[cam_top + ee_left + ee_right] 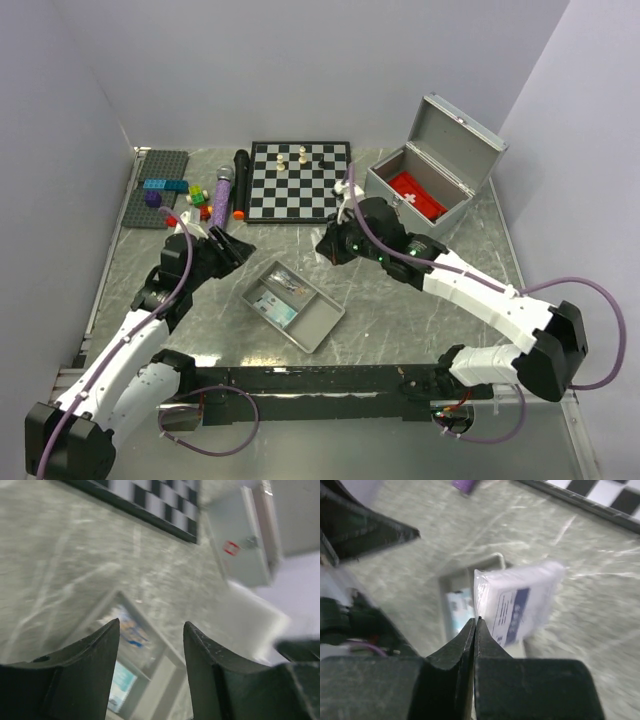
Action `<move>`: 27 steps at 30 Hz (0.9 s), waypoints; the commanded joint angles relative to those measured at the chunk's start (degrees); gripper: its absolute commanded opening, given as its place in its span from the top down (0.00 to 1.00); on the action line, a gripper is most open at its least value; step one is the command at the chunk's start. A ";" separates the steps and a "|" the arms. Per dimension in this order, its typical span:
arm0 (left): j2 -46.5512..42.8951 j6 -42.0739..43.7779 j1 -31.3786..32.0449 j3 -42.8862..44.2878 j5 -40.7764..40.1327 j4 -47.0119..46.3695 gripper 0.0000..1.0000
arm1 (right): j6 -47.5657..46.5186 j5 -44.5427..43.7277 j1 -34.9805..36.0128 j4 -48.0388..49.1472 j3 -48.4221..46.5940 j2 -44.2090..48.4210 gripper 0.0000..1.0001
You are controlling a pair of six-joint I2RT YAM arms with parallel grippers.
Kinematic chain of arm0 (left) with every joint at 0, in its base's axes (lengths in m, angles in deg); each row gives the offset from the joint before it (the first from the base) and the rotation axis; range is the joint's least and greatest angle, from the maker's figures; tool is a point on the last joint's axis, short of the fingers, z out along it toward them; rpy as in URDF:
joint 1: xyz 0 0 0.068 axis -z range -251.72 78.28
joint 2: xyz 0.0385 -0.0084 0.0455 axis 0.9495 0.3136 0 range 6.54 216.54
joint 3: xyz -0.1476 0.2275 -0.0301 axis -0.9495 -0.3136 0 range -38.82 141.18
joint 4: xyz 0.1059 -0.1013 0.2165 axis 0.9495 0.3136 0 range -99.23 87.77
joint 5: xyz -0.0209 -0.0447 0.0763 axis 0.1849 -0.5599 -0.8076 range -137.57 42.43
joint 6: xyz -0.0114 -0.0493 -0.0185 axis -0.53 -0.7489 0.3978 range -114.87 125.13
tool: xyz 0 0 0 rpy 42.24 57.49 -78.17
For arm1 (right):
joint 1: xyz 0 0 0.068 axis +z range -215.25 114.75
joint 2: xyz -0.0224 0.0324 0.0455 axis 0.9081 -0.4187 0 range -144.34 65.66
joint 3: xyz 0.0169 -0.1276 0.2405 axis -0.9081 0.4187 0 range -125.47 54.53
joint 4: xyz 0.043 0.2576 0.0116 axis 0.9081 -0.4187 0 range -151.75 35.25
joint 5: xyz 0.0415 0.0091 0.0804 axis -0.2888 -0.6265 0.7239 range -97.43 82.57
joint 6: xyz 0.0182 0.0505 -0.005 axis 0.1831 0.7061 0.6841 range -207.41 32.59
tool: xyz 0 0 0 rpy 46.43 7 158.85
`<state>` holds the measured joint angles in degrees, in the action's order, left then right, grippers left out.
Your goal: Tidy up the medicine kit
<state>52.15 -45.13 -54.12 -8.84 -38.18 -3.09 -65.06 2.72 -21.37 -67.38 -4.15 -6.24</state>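
The medicine kit is a silver-grey metal case at the back right, its lid hinged open and a red pouch inside. In the left wrist view the medicine kit shows its front latch and red emblem. My right gripper is shut, its tips pinching the edge of a white plastic-wrapped packet with a blue label. It hangs over the table, just right of the grey divided tray. My left gripper is open with nothing between its fingers, above the tray. From above, the left gripper and right gripper face each other.
The tray sits near the table's middle front with a few small packets in it. A chessboard with a few pieces lies at the back. Left of it are a black microphone, a purple one and a brick baseplate.
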 commanded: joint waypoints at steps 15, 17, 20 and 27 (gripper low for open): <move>3.97 -0.28 -0.47 4.65 -11.93 10.83 0.46 | -7.05 -26.32 17.21 -22.71 -2.85 -3.16 1.00; 3.35 -0.10 -0.47 4.57 -12.29 11.27 0.46 | -7.23 -27.55 17.29 -23.93 -3.55 -3.86 1.00; 2.74 -0.01 -0.47 4.21 -12.55 11.89 0.46 | -8.02 -27.82 17.38 -24.64 -4.08 -4.13 1.00; 1.86 -0.10 -0.56 3.51 -12.81 12.15 0.46 | -7.41 -29.92 21.33 -27.62 -5.31 -6.14 1.00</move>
<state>55.03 -45.32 -54.42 -6.63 -49.72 9.21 -72.34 -24.07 -3.17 -92.21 -7.08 -10.81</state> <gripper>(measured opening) 0.537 0.008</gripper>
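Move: The right hand already holds the white packet. The tray's empty compartment lies about 12 cm back from it, some 2 cm left and roughly 20 cm below. In the same tray the swab bag is 3 cm back and 8 cm left of the hand, the blue packets 9 cm back and 12 cm left; the open metal box stands 18 cm ahead and 22 cm right. From the left hand, that compartment is about 14 cm back, 17 cm right and 16 cm below. Keeping the white packet pinched in its shut fingertips, the right hand carries it towards the tray's empty compartment: back about 6 cm first, then down some 8 cm, drifting a little right, while the wrist swings the fingers about 35 degrees to point steeply down. The emptied left hand, fingers still half open, draws off left and down about 4 cm each. ##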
